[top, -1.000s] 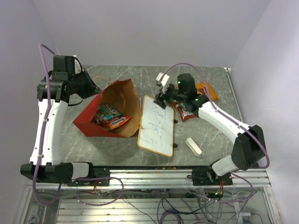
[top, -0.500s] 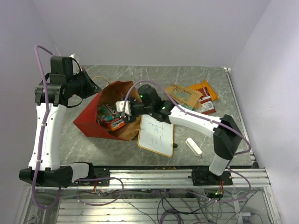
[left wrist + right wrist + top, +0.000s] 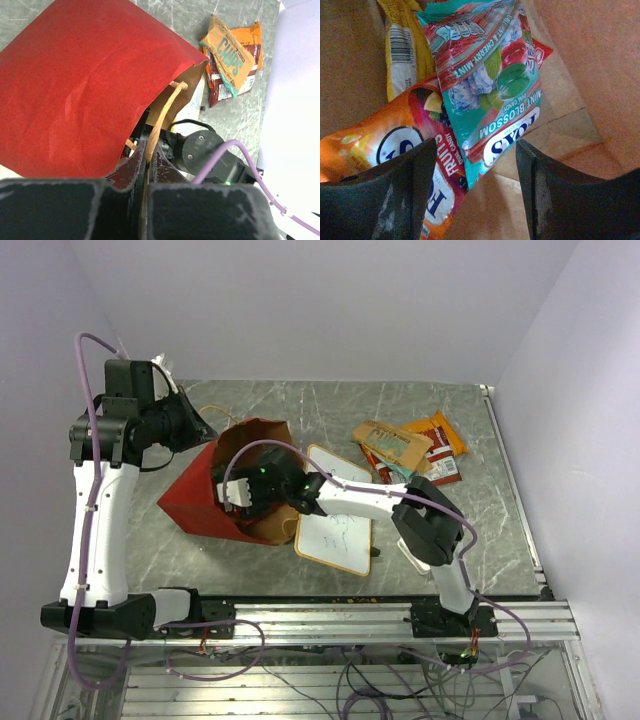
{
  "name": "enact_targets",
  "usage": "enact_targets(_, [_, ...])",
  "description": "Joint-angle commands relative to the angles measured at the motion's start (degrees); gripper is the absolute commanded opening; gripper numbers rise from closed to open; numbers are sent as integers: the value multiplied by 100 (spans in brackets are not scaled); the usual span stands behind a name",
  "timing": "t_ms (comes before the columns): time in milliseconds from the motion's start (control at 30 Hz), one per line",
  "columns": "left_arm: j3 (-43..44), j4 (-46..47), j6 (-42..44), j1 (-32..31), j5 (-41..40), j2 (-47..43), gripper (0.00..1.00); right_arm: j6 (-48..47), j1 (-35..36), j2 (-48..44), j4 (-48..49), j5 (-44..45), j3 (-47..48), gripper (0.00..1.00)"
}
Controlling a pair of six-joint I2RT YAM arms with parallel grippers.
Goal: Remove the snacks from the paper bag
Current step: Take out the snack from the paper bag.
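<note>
The paper bag (image 3: 195, 505) lies on its side, red outside, brown inside, mouth facing right. My left gripper (image 3: 200, 430) is shut on the bag's string handle (image 3: 162, 117) at the rim, fingertips together (image 3: 147, 150), and holds the mouth open. My right gripper (image 3: 232, 498) reaches inside the bag, open and empty (image 3: 475, 150). Between its fingers lie a teal mint packet (image 3: 485, 75) and an orange fruit candy packet (image 3: 395, 145), with a yellow packet (image 3: 405, 50) behind. Several snacks (image 3: 405, 450) lie in a pile at the back right, a brown chips packet (image 3: 230, 55) on top.
A wood-framed whiteboard (image 3: 335, 530) lies just right of the bag, under my right arm. The bag's brown wall (image 3: 580, 65) is close on the right of my right gripper. The table's edge rail (image 3: 330, 615) runs along the front.
My right gripper has swung left from the snack pile, across the whiteboard, into the bag's mouth. A brown chips packet now lies on the pile. My left gripper has kept its hold on the handle.
</note>
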Motion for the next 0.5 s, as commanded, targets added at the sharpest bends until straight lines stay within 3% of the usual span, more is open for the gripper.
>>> enact_targets(0, [183, -84, 260, -15, 373, 32, 7, -19, 116, 307, 482, 152, 289, 64])
enact_targets(167, [144, -38, 306, -20, 502, 35, 7, 31, 198, 745, 694, 441, 513, 62])
enact_targets(333, [266, -174, 390, -23, 350, 60, 7, 380, 198, 863, 1396, 1332, 578, 41])
enact_targets(467, [272, -235, 410, -32, 249, 33, 7, 486, 133, 654, 1626, 1342, 445, 20])
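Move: The teal candy pack, the snack the right hand goes for, has its middle about 6 cm left of that hand, 2 cm forward and 5 cm below, its near end almost between the open fingers. From the same hand, the orange fruit pack lies some 4 cm left and 4 cm back, the yellow pack about 10 cm left and 4 cm back. From the left hand, still holding the bag's handle, the teal pack is roughly 28 cm below, 4 cm back and 2 cm left. Right hand eases some 4 cm left, forward and down, fingers closing to pinch the teal pack's near end. ##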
